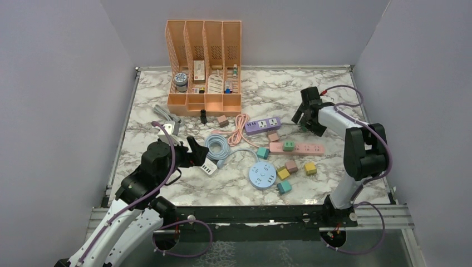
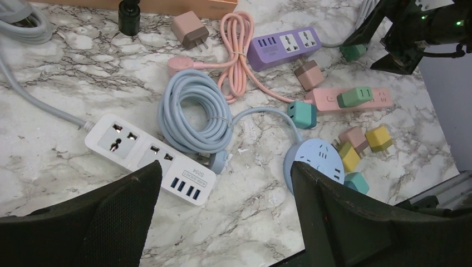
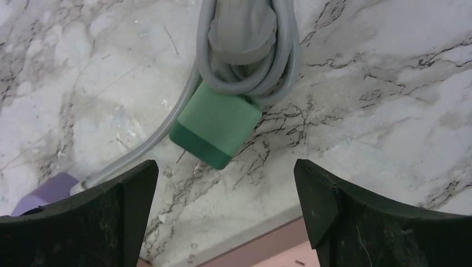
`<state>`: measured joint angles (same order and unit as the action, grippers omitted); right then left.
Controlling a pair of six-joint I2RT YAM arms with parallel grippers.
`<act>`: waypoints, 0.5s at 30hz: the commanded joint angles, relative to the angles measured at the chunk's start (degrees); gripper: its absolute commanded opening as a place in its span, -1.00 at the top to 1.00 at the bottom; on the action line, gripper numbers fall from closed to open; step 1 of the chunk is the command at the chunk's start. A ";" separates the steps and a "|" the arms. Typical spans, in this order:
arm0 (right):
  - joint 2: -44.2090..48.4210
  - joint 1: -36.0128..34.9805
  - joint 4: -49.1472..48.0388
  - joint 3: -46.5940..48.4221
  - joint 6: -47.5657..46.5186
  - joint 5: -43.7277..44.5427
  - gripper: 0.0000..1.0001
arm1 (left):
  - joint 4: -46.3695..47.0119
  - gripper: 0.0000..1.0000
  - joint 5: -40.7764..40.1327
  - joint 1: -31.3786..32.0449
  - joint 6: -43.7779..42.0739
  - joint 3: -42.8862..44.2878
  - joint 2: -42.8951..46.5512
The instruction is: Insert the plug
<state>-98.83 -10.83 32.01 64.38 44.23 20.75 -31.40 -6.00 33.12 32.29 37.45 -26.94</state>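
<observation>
A green plug (image 3: pixel 216 125) lies on the marble with its prongs towards the camera, resting against a coiled grey cable (image 3: pixel 245 50). My right gripper (image 3: pixel 225 172) hovers just short of it, jaws open wide and empty. The edge of the pink power strip (image 3: pixel 278 245) shows below its fingers. In the top view the right gripper (image 1: pixel 301 119) is to the right of the purple power strip (image 1: pixel 262 125) and behind the pink one (image 1: pixel 298 148), which has a green plug (image 1: pixel 288 146) seated in it. My left gripper (image 2: pixel 222 172) stands open and empty above the white power strip (image 2: pixel 150 158).
An orange file organiser (image 1: pixel 204 61) stands at the back. A coiled blue cable (image 1: pixel 217 146) leads to a round blue socket (image 1: pixel 262 176). Loose cube plugs in yellow (image 1: pixel 310 168), pink and teal lie round it. A coiled pink cable (image 1: pixel 240 125) lies beside the purple strip.
</observation>
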 commanded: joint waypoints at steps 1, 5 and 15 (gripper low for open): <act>-2.40 1.14 -1.16 2.99 2.46 4.79 -0.81 | 1.32 -0.77 -0.96 0.16 0.48 -0.54 -0.12; -4.08 1.38 -4.02 2.88 1.92 5.94 -0.76 | 1.35 -0.77 -0.79 0.19 0.62 -0.59 -0.30; -4.61 1.51 -5.96 1.70 1.89 4.65 -0.39 | 1.45 -0.77 -0.61 0.18 0.70 -0.63 -0.28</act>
<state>-104.27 -9.63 29.45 67.00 45.41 23.46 -31.38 -6.02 33.12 32.69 37.34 -27.22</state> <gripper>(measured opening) 0.722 0.882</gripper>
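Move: The green plug lies about 3 cm ahead of my right hand, 1 cm to its right and some 2 cm below. The grey cable coil rests against the plug's far side, roughly 9 cm ahead of my hand and 7 cm to its right. The pink strip is some 8 cm back and 4 cm left, the purple strip 2 cm ahead and 16 cm left. From my left hand the green plug is about 20 cm ahead, 42 cm right and 20 cm below. With my right fingers still open and slanting down, I ease forward over the last stretch to the green plug, about 2 cm, bearing a little over 1 cm right and sinking about as much. As the tips come to either side of the plug, I start closing them, by roughly a quarter of their opening, without gripping yet. ##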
